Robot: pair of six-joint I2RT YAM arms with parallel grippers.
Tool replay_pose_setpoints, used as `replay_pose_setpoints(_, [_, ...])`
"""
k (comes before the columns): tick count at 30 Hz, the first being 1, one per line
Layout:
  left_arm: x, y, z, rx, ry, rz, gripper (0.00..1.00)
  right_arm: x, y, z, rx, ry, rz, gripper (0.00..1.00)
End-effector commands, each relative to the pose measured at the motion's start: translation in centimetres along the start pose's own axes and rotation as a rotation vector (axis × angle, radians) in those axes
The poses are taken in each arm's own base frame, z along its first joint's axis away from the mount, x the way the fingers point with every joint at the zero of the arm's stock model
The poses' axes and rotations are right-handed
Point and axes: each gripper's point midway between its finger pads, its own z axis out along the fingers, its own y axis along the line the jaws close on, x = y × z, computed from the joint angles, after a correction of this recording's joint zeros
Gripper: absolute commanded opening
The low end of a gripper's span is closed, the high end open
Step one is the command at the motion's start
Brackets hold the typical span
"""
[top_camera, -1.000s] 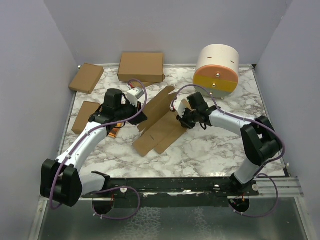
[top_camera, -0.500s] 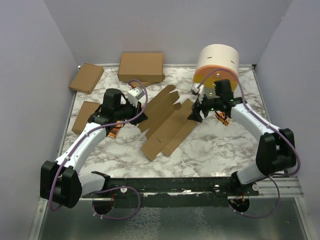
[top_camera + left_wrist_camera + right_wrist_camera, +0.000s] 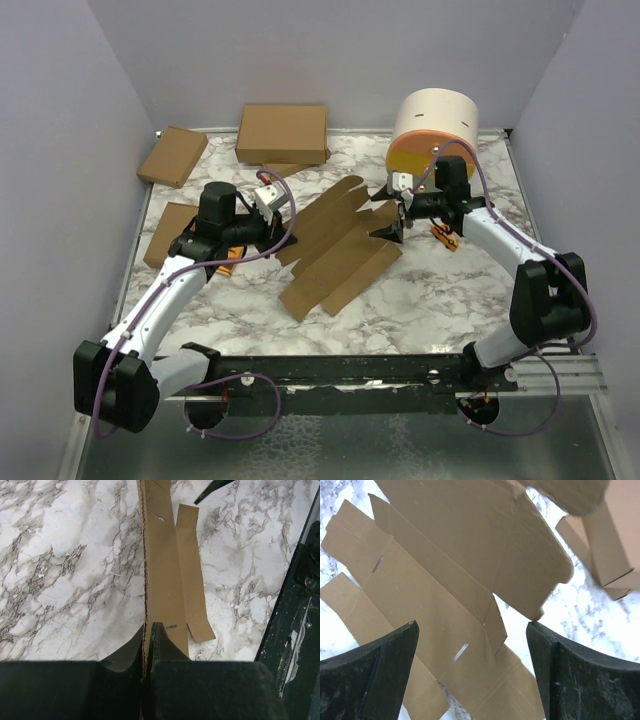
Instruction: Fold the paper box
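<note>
The paper box [image 3: 335, 245] is a flat brown die-cut sheet with flaps and slots, held up slantwise over the middle of the marble table. My left gripper [image 3: 284, 236] is shut on the sheet's left edge. In the left wrist view the cardboard [image 3: 165, 570] runs away edge-on from between the pinched fingers of the left gripper [image 3: 150, 628]. My right gripper [image 3: 390, 226] hovers open over the sheet's far right flaps, holding nothing. In the right wrist view the right gripper [image 3: 471, 625] has its fingers spread wide above the cardboard [image 3: 445, 555].
A larger brown carton [image 3: 282, 133] and a small carton [image 3: 172, 155] sit at the back left. Another brown piece [image 3: 168, 232] lies by the left arm. A white drum with an orange and yellow face [image 3: 432, 135] stands at the back right. Grey walls enclose three sides.
My right gripper has let go of the sheet's right side, opened wide and moved up. The sheet is now flatter. The left gripper keeps its hold.
</note>
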Motion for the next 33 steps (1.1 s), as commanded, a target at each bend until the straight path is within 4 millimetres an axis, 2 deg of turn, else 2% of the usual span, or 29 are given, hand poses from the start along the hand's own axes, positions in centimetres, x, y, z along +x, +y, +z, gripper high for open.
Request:
replay_pose_setpoints(1, [-1.0, -1.0, -0.4, 0.045, -0.052, 0.054, 0.00, -0.2, -1.6, 0.7, 0.008, -0.029, -0.021, 0.83])
replay_pose_setpoints(6, [-1.2, -1.0, -0.4, 0.046, -0.057, 0.050, 0.00, 1.7, -1.5, 1.1, 0.022, 0.001, 0.044, 0.70])
replay_pose_setpoints(10, [-1.3, -0.6, -0.3, 0.019, -0.060, 0.023, 0.00, 1.8, -1.6, 1.0, 0.042, 0.014, 0.055, 0.40])
replay_pose_setpoints(13, [-1.7, 0.1, -0.2, -0.023, -0.076, -0.043, 0.00, 1.7, -1.8, 0.6, 0.082, 0.034, 0.063, 0.24])
replay_pose_setpoints(18, [-2.9, 1.1, 0.4, -0.082, -0.152, -0.199, 0.00, 1.5, -2.0, 1.0, 0.146, 0.065, 0.061, 0.12])
replay_pose_setpoints(21, [-3.9, 1.8, 0.5, -0.125, -0.211, -0.285, 0.00, 1.4, -2.9, 1.6, 0.224, 0.083, 0.155, 0.02])
replay_pose_setpoints(25, [-5.1, 1.6, 0.7, -0.136, -0.278, -0.345, 0.00, 0.8, -3.9, 3.1, 0.319, 0.107, 0.240, 0.01])
replay_pose_setpoints(28, [-5.5, 1.2, 1.0, -0.127, -0.292, -0.349, 0.00, 0.4, -3.2, 4.9, 0.333, 0.110, 0.268, 0.01])
replay_pose_setpoints(33, [-4.9, 1.1, 1.8, -0.122, -0.272, -0.362, 0.00, 0.4, -1.2, 7.6, 0.293, 0.147, 0.273, 0.02])
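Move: The small side flap at the end of the paper box sheet lies between the right hand's open fingers, about 2 cm ahead, 1 cm left and 3 cm below. From that hand the slotted panel is 9 cm left, 4 back and 7 down; the orange clip 13 cm right and level, 14 below; the drum cabinet 21 ahead, 14 right, 4 below. From the left hand, still gripping the sheet edge, the flap is some 20 cm right, 8 ahead, 5 below. The small side flap gets pinched as the right hand eases forward and down about 2 cm each and shuts its wide-open fingers on it; the shut hand then goes on forward and left, some 4 cm, turning about 25 degrees clockwise. The left hand keeps its pinch, first nearly still, then shifts a few centimetres forward, right and up while its fingers swing forward and tip upward. ##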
